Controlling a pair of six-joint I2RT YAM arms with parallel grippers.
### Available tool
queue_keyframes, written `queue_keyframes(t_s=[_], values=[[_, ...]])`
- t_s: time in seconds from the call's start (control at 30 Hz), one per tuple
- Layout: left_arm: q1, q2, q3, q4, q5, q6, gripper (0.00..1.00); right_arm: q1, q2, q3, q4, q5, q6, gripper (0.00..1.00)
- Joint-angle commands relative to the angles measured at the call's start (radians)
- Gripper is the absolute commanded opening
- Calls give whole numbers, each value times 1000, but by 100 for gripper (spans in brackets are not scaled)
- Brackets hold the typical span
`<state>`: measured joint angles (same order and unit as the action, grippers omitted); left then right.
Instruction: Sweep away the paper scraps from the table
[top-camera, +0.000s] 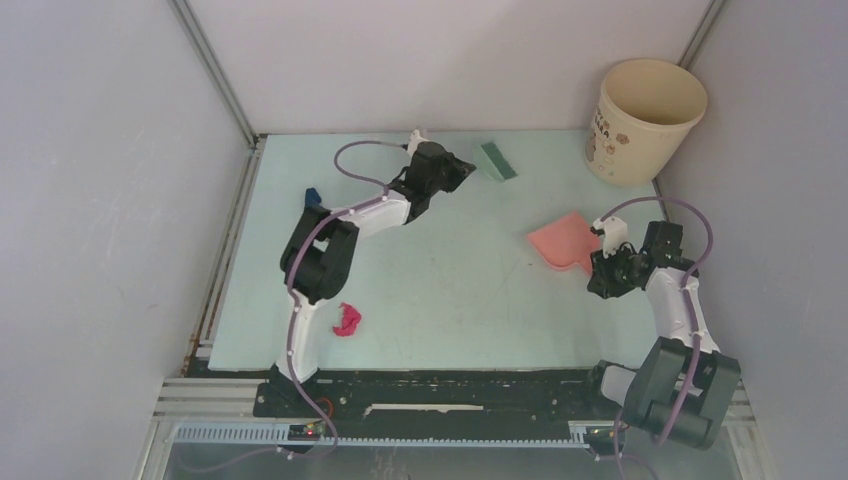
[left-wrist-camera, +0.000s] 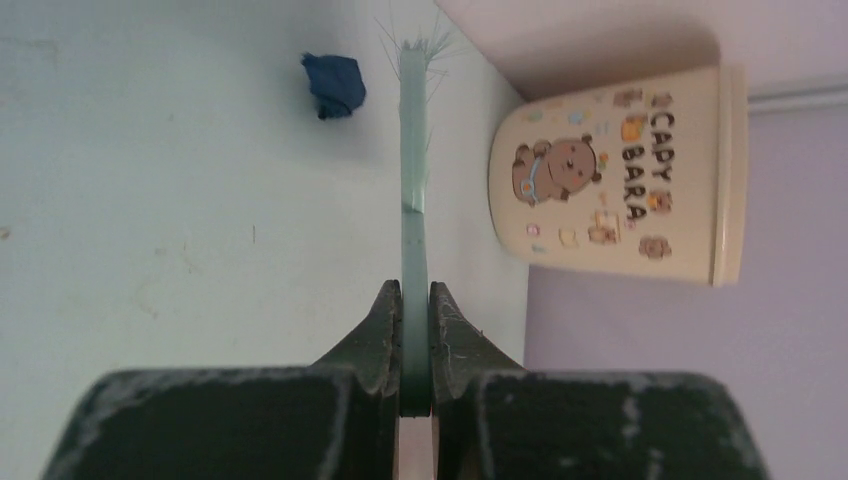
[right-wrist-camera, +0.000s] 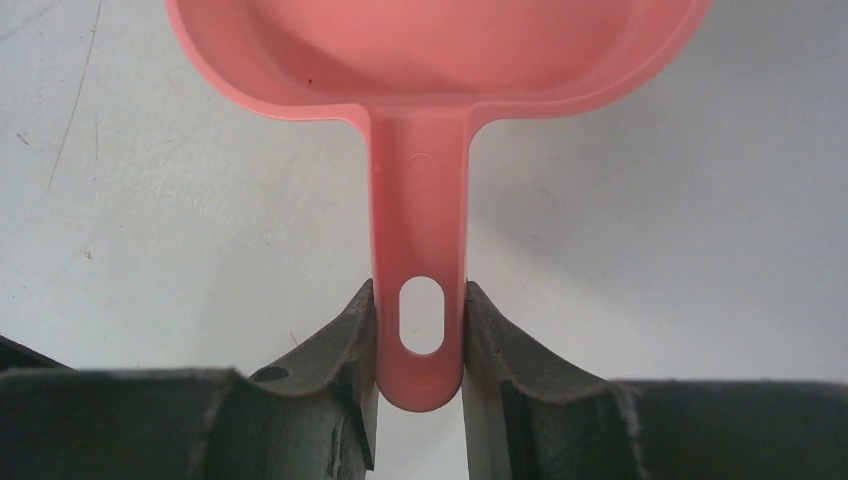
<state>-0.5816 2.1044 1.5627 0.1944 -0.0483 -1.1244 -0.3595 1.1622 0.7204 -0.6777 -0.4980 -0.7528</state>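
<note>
My left gripper (top-camera: 462, 170) reaches to the far middle of the table (top-camera: 450, 290) and is shut on the handle of the green hand brush (top-camera: 496, 160). In the left wrist view the gripper (left-wrist-camera: 415, 297) pinches the brush (left-wrist-camera: 413, 170), seen edge-on, and a dark blue paper scrap (left-wrist-camera: 334, 85) lies beside its bristle end. A magenta scrap (top-camera: 347, 320) lies near the front left. A dark blue scrap (top-camera: 313, 196) shows beside the left arm. My right gripper (top-camera: 598, 262) is shut on the handle of the pink dustpan (top-camera: 560, 242). The wrist view shows that gripper (right-wrist-camera: 420, 305) clamping the dustpan (right-wrist-camera: 430, 60) at its hanging hole.
A cream bucket (top-camera: 645, 120) with a cartoon print stands at the far right corner, also seen past the brush as bucket (left-wrist-camera: 620, 170). Grey walls enclose the table on three sides. A black rail (top-camera: 430, 395) runs along the near edge by the arm bases.
</note>
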Motion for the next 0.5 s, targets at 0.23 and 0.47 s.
queue_keyframes(t_s=[0.23, 0.47], values=[[64, 220, 132, 125, -6, -366, 0, 25, 14, 2, 5, -24, 36, 0], [77, -175, -341, 52, 118, -333, 0, 39, 1, 2, -43, 8, -40, 0]])
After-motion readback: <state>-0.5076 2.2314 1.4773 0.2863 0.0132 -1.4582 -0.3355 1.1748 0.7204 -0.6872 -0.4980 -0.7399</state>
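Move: My left hand already grips the brush. The blue paper scrap lies about 15 cm ahead of that hand, 7 cm to its right and 15 cm below, just under the brush head. The dustpan is some 22 cm to the left hand's right and 8 cm nearer me. From my right hand, which holds the dustpan by its handle, the scrap lies roughly 38 cm ahead and 25 cm left. I bring the brush down on the blue scrap: my left hand sinks about 8 cm in all, reaching some 5 cm forward as it drops, then pulls back about 3 cm and drifts left, starting to drag the bristles towards me. The wrist tips the brush about 15 degrees further down and rolls a little; the fingers keep their grip. My right hand holds the dustpan in place. ##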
